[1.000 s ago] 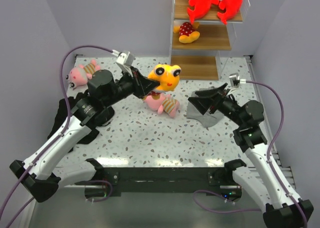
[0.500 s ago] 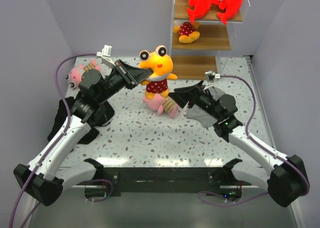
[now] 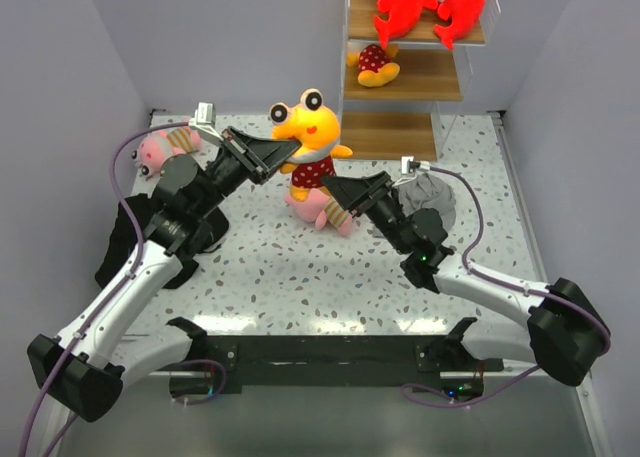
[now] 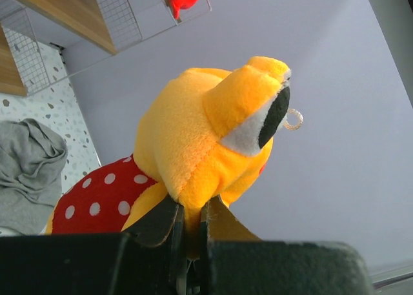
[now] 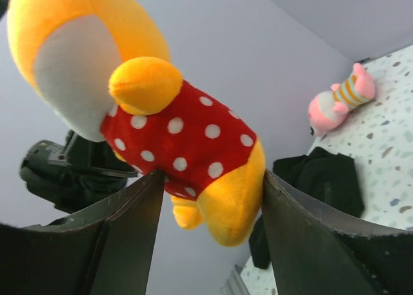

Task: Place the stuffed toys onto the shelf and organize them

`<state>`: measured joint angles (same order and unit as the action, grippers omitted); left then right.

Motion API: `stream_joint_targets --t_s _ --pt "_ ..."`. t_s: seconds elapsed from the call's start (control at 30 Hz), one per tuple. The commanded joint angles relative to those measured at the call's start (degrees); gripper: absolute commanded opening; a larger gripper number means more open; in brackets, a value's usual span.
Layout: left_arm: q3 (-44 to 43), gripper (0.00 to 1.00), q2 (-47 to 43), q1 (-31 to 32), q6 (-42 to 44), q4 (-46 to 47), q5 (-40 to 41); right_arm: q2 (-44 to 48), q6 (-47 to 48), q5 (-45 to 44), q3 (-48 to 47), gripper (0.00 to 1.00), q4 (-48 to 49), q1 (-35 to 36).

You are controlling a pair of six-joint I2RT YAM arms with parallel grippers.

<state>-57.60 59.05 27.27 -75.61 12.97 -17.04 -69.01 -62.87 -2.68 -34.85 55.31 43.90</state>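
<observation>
My left gripper (image 3: 283, 157) is shut on a yellow-orange stuffed toy (image 3: 306, 137) with a red dotted top and holds it in the air above the table; the left wrist view shows the jaws (image 4: 188, 212) pinching a fold of this toy (image 4: 200, 140). My right gripper (image 3: 331, 184) is open, its fingers on either side of the toy's lower body (image 5: 193, 140); I cannot tell if they touch it. The shelf (image 3: 440, 77) holds two red-and-white toys (image 3: 430, 2) on the top board and a yellow-orange toy (image 3: 375, 64) on the middle board. One pink toy (image 3: 328, 211) lies below the held toy, another (image 3: 160, 149) at far left.
A grey cloth (image 3: 432, 192) lies on the table behind my right arm, also seen in the left wrist view (image 4: 26, 172). A black cloth (image 3: 125, 247) lies at the left edge. The shelf's bottom board (image 3: 390, 135) is bare. Walls close in on both sides.
My left gripper has lifted the yellow-orange toy up and slightly left. My right arm has swung left and brought its open jaws around the toy's lower body.
</observation>
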Motion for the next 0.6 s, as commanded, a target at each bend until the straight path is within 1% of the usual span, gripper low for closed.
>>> stream_joint_targets --t_s 0.0,0.07,0.1,0.13,0.2,0.23,0.27,0.33,0.37,0.4,0.43,0.47,0.53,0.57 --pt "1.3 0.0 -2.4 -0.4 -2.0 5.6 2.1 0.8 -2.2 -7.8 0.0 0.62 6.9 2.8" --pt "2.0 0.0 -2.8 -0.4 -1.9 6.0 2.3 0.9 -2.3 -8.7 0.7 0.59 8.1 3.8" --pt "2.1 0.0 -2.9 -0.4 -1.9 6.1 2.3 0.9 -2.2 -9.1 0.8 0.55 8.4 4.0" --pt "2.6 0.0 -3.0 -0.4 -1.7 6.1 2.3 1.0 -1.9 -9.3 1.0 0.4 8.8 4.1" --pt "3.2 0.0 -3.2 -0.4 -1.3 6.5 2.0 1.5 -1.6 -10.1 1.7 0.2 9.2 4.2" --pt "3.7 0.0 -3.4 -0.4 -0.4 6.5 2.0 1.8 -1.6 -11.6 2.2 0.02 9.7 4.2" --pt "3.8 0.03 -3.7 -0.4 0.2 6.0 2.0 2.2 -1.5 -12.5 3.4 0.0 10.1 4.2" --pt "3.6 0.14 -4.2 -0.5 3.2 4.9 2.5 4.1 -0.3 -15.4 4.5 0.0 10.3 4.1" --pt "3.6 0.3 -4.6 -0.5 4.3 3.7 2.8 4.9 0.5 -16.2 5.1 0.0 9.6 4.2" --pt "3.5 0.38 -4.8 -0.5 5.5 2.9 3.1 6.0 1.3 -17.5 5.1 0.0 8.1 4.2" --pt "3.1 0.44 -5.1 -0.5 7.7 2.2 4.0 8.8 3.1 -18.3 5.1 0.0 4.4 4.2" --pt "2.9 0.55 -5.4 -0.5 8.8 0.7 4.5 10.0 4.1 -20.2 4.9 0.0 2.6 4.1" --pt "2.1 0.65 -5.7 -0.5 12.1 -1.2 6.0 13.4 6.7 -21.8 4.5 0.0 -1.8 4.1" --pt "1.6 0.74 -5.6 -0.5 13.4 -3.2 6.7 14.6 7.1 -23.5 4.1 0.0 -3.3 4.2"
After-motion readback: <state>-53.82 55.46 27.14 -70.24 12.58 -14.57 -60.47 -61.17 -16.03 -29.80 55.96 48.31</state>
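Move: The left hand already pinches the yellow frog toy, whose middle lies about 4 cm to its right, 2 ahead and 3 below. From the open right hand that middle is some 3 cm ahead, 2 left and 5 up, with a foot between its fingertips. The pink toy lies on the table about 14 cm ahead of the right hand, 3 left and 31 below; the grey cloth some 13 ahead, 24 right and 33 below. Right fingers pinch the frog's foot, then the left's open to release its head end; right draws 3 cm rightward. ##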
